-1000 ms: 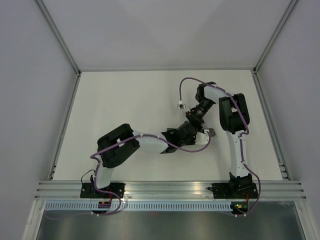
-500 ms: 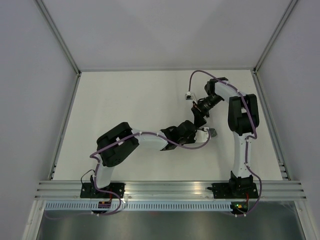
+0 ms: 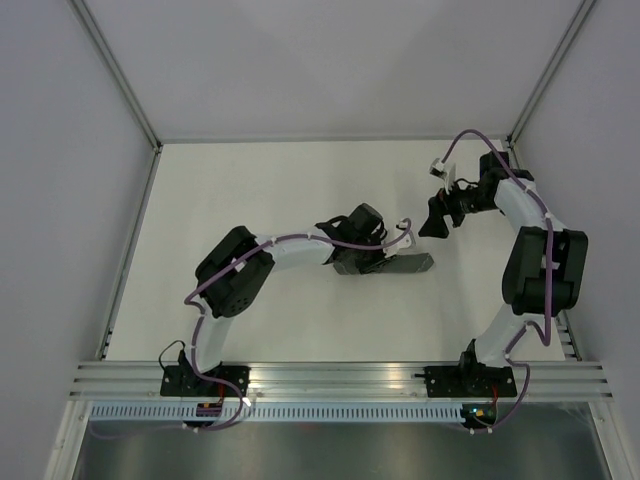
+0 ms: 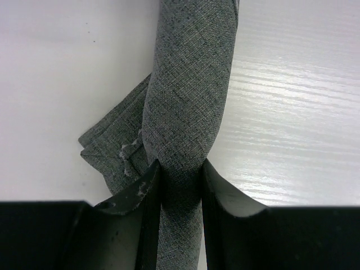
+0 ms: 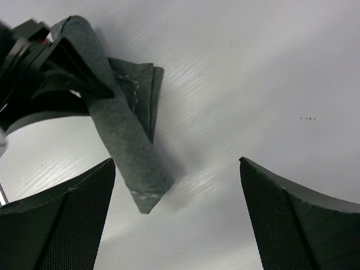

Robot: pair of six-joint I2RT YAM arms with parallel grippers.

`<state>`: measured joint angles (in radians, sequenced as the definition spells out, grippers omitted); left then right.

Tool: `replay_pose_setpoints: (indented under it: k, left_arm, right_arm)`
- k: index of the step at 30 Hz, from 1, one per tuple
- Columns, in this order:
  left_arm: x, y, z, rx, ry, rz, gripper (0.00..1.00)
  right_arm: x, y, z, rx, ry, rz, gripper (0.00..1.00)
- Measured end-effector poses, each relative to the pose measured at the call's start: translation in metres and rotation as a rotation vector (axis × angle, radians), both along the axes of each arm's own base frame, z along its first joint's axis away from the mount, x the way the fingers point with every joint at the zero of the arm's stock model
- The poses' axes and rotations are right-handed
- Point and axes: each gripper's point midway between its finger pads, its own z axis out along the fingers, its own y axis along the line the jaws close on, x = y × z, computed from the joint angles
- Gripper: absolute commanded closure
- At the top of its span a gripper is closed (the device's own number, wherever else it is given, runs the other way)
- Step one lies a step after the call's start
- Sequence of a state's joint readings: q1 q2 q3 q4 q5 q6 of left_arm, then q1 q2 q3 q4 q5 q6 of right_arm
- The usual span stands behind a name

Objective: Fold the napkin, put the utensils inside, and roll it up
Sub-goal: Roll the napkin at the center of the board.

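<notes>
The napkin (image 3: 405,265) is a dark grey roll lying on the white table, its free end pointing right. A loose folded flap (image 4: 109,146) sticks out beside the roll (image 4: 188,95). My left gripper (image 4: 180,169) is shut on the roll near its middle, a finger (image 4: 138,188) pressed on each side; in the top view the roll's left end sticks out past it. My right gripper (image 3: 433,222) hovers up and to the right of the roll, open and holding nothing (image 5: 177,163); the roll's tip (image 5: 143,194) lies off its left finger. No utensils show.
White walls and metal frame rails (image 3: 130,250) enclose the table on three sides. The right arm's elbow (image 3: 540,270) stands near the right rail. A purple cable with a white connector (image 3: 405,228) loops over the left wrist.
My right gripper has opened wide and pulled away from the roll toward the far right. The left arm has turned at the wrist, still gripping the roll, which now lies uncovered.
</notes>
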<state>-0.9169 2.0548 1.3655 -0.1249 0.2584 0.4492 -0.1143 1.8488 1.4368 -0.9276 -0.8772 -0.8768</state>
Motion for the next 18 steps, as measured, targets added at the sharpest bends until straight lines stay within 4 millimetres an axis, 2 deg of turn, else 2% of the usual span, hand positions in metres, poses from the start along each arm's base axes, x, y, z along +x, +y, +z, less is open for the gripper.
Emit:
replay_pose_setpoints:
  k: [6,11,18]
  left_arm:
    - [0.005,0.0,-0.001,-0.019,0.23,-0.016,0.73]
    - [0.004,0.0,-0.002,-0.03,0.381,-0.038,0.71]
    - [0.0,-0.001,-0.002,-0.034,0.526,-0.065,0.69]
  right_arm:
    - [-0.041,0.007,0.003,-0.03,-0.146,0.017,0.05]
    - [-0.068,0.015,-0.008,-0.108,-0.284,0.061,0.07]
    - [-0.098,0.057,-0.036,-0.238,-0.49,0.228,0.08]
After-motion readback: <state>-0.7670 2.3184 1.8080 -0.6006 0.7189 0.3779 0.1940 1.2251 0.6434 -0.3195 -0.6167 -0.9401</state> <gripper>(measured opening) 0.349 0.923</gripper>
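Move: Back and to the left of the open right hand lies its target, the bare right half of the napkin roll: some 9 cm back, 6 cm left and 9 cm down. The roll's free right end is about 9 cm straight back from that hand at the same depth, while the left gripper's pinch is 9 cm back and 14 cm left. From the left hand, the right half lies about 7 cm right, level fore and aft; the unrolled flap is some 4 cm forward and 2 cm right. Swinging back about 10 cm, the right hand comes towards the bare right half of the roll, first almost level, then also left and down, its wrist tilting and its fingers kept wide open. Meanwhile the left hand nearly stays in place with its pinch on the napkin and goes on twisting it some 30 degrees, top side forward towards the flap. ##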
